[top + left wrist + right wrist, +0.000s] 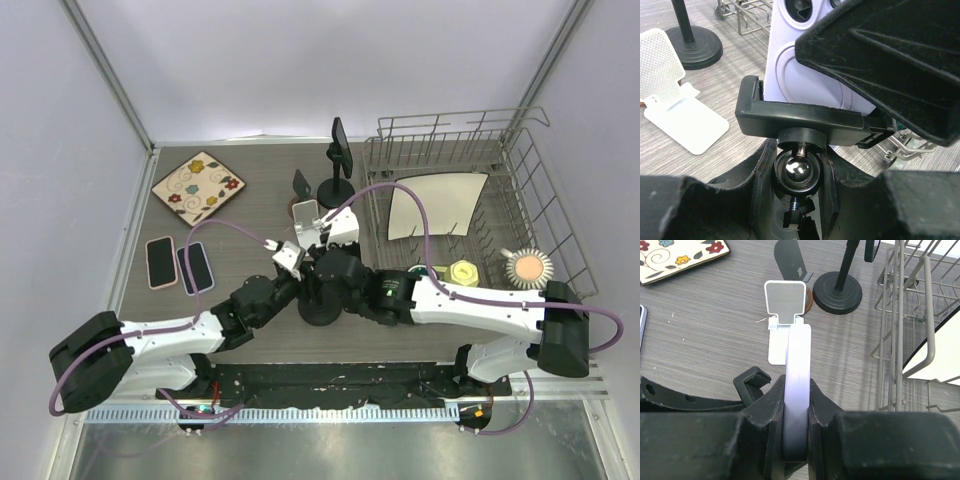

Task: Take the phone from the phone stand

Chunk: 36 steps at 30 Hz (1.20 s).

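The lavender phone (807, 75) stands upright in the black clamp (800, 117) of the phone stand. My left gripper (796, 167) is shut on the stand's ball joint just under the clamp, one finger on each side of the socket. My right gripper (798, 390) is shut on the phone's (799, 355) thin edge from the side; its black finger (880, 60) shows at the top right of the left wrist view. In the top view both wrists meet over the stand's round base (320, 312), and the phone is hidden beneath them.
A white folding stand (306, 212) and a small black stand (301, 185) sit just beyond. A tall round-based black stand (338, 172) is next to the wire dish rack (520, 190) on the right. Two phones (178, 264) and a floral plate (199, 186) lie at left.
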{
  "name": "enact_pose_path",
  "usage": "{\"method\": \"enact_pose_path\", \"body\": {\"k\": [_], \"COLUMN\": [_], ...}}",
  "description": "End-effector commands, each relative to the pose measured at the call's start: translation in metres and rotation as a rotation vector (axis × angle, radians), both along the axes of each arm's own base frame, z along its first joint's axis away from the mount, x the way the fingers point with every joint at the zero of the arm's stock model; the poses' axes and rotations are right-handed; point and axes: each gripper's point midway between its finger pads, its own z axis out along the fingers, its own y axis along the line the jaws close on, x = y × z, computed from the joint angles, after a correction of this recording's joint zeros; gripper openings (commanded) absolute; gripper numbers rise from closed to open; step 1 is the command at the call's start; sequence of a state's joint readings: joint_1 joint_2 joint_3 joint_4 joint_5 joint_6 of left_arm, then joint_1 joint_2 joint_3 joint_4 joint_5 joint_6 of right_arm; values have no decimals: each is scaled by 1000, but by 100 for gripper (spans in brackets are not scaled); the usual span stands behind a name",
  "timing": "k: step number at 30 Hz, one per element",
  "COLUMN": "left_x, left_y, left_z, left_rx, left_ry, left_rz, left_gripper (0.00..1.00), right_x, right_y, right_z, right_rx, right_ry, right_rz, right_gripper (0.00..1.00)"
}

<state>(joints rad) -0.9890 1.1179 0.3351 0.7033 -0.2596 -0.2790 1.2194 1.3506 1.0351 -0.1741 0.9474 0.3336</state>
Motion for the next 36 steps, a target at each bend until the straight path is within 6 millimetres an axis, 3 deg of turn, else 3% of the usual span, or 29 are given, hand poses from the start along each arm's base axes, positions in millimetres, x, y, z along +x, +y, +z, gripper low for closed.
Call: {"method": "enact_pose_path", "body": {"k": [1, 7, 9, 14, 18, 22, 23, 29, 32, 36], "left_x": [15, 3, 3, 7, 15, 28, 33, 66, 68, 60], "left_y": [15, -10, -11, -5, 0, -7, -11, -22, -24, -17], "left_z": [-14, -14, -16, -18, -15, -8, -2, -4, -2, 9], "left_rx": [56, 106, 123, 135, 158, 193, 187, 191, 189, 158], "left_ry": [-3, -22, -17, -9, -28, -69, -84, -98, -106, -106], "left_rz": [90, -18, -22, 23, 68, 80, 87, 106, 109, 108], "left_gripper": [0, 0, 0, 0, 0, 0, 0, 2, 16, 43], "right_x": [29, 47, 51, 63, 56, 40, 36, 13, 7, 2], "right_y": [-74, -47, -46, -57, -66, -76, -75, -91, -93, -97], "right_z": [33, 51, 53, 84, 111, 121, 114, 127, 132, 136], "right_rx": [-92, 79, 68, 96, 115, 159, 163, 221, 224, 255], "right_ry": [-122, -181, -203, -288, -339, -350, -344, -361, -353, -349], "right_rz": [-268, -197, -207, -240, -200, -116, -81, 11, 45, 58], "right_gripper": [1, 1, 1, 1, 1, 1, 1, 1, 1, 1]}}
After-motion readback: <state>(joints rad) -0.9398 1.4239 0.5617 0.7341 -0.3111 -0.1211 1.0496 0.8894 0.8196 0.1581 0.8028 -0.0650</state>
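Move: The right fingers already pinch the phone's upper part; the phone stand's clamp, with the phone still in its jaws, lies about 5 cm below that hand, 2 cm left and 1 cm ahead. The empty white stand is roughly 18 cm ahead and 4 cm left, some 17 cm lower; the green mug is about 26 cm right, 6 cm ahead and 16 cm below. From the left hand, closed on the stand's neck, the clamp is about 4 cm up, 1 cm ahead and 1 cm right. Keeping its pinch on the phone, the right hand pulls it out of the clamp, first about 6 cm forward and 5 cm to the right with a slight clockwise turn, then up some 11 cm while drawing back about 5 cm and on to the right, its fingers tipping upward by nearly 20 degrees. The left hand keeps hold of the stand's neck, easing a little right as the phone is pulled, then carries the stand about 6 cm forward. ##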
